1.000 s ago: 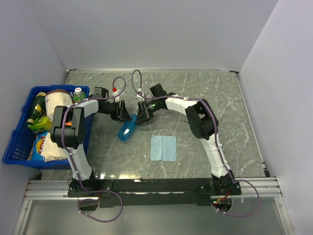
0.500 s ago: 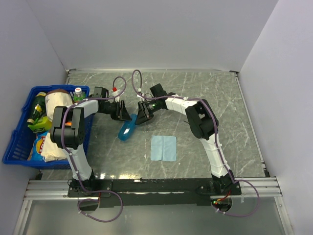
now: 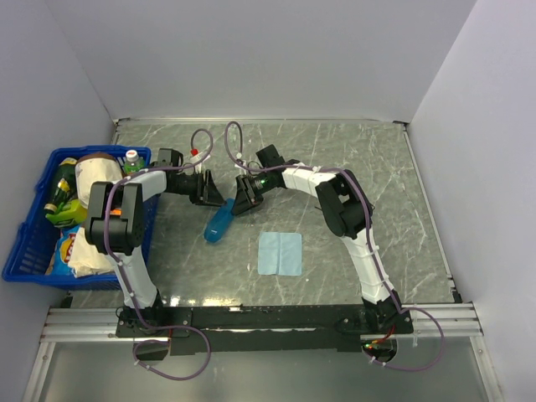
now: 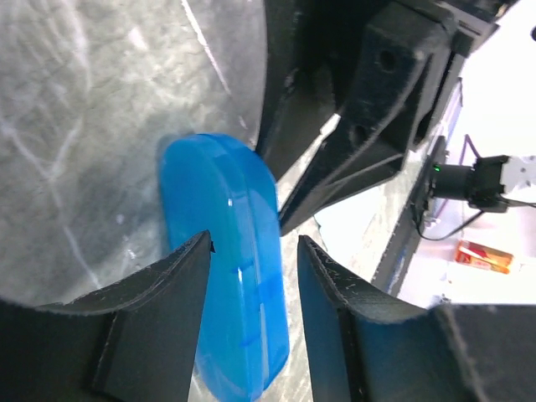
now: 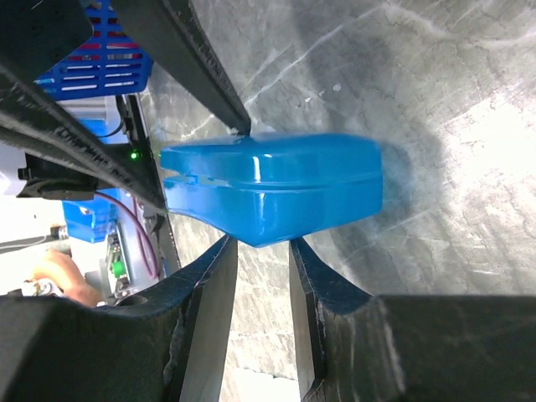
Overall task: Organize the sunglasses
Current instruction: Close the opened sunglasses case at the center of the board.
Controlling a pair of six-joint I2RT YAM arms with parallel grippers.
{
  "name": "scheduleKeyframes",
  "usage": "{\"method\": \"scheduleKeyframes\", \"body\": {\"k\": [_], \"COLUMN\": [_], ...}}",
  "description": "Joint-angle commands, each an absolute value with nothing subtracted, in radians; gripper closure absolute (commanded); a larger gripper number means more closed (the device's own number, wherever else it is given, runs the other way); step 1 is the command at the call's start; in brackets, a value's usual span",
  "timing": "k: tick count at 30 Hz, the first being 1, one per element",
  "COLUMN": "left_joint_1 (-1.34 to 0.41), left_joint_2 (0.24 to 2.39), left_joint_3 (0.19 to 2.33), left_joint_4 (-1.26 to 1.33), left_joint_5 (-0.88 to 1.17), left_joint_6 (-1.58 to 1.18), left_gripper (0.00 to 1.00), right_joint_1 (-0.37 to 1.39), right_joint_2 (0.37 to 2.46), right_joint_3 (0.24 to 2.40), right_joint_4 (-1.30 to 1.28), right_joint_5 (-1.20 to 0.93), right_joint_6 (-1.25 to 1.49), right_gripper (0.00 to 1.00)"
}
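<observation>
The sunglasses show in no view. A blue translucent case lies closed on the table between the two arms. My left gripper is open at its far-right end. In the left wrist view the case runs between the fingers, against the left finger, with a gap to the right finger. My right gripper reaches in from the right. In its wrist view the fingertips are apart at the lower edge of the case, and the gripper is part open.
A light-blue square cloth lies flat just right of the case, towards the near edge. A blue basket with bottles and snack bags stands at the table's left side. Grey walls close in the back and both sides.
The case already lay closed in about the same spot; now it looks much the same. Both arms have barely moved.
</observation>
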State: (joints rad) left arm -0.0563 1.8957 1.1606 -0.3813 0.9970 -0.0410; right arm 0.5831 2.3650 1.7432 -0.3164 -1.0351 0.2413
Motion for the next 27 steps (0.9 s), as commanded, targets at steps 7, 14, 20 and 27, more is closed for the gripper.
{"method": "scheduleKeyframes", "body": {"k": [7, 14, 20, 27], "left_joint_1": [-0.034, -0.078, -0.098, -0.175], "left_joint_2": [1.934, 1.942, 1.930, 1.893], "left_joint_3": [1.150, 1.161, 1.175, 1.203], "left_joint_4": [-0.433, -0.437, -0.455, -0.505], "left_joint_5": [1.092, 0.984, 0.931, 0.887], "left_joint_6": [-0.020, -0.070, -0.112, -0.077], "left_gripper": [0.50, 0.53, 0.85, 0.94], "right_joint_1": [0.592, 0.594, 0.595, 0.606], "right_joint_2": [2.387, 2.381, 2.367, 2.367], "right_joint_3": [1.805, 1.784, 1.761, 1.775], "right_joint_4": [-0.282, -0.252, -0.209, -0.224], "right_joint_5": [-1.005, -0.988, -0.942, -0.870], "right_joint_6": [0.230, 0.271, 0.333, 0.347], "right_gripper": [0.62, 0.62, 0.62, 0.60]}}
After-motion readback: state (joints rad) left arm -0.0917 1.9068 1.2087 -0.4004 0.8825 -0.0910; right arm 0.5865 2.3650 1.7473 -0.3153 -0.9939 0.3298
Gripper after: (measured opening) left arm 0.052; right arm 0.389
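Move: Just ahead of and above the nearly shut blue sunglasses case is the left hand: the case's middle lies about 5 cm back of it and 4 cm below, neither left nor right. From the right hand the case is some 4 cm left, 3 cm back and 2 cm lower. The pale cloth lies about 17 cm right and 14 cm back from the left hand; the blue basket's middle is roughly 39 cm left of that hand and 3 cm back. Shutting its half-open fingers fully, the left hand dips about 1 cm towards the case, then slides about 1 cm forward while rising half as much, tilting some 5 degrees; its closed tips end on the edge of the lid. The right hand stays at the case's near side, fingers unchanged, turning a few degrees clockwise. ##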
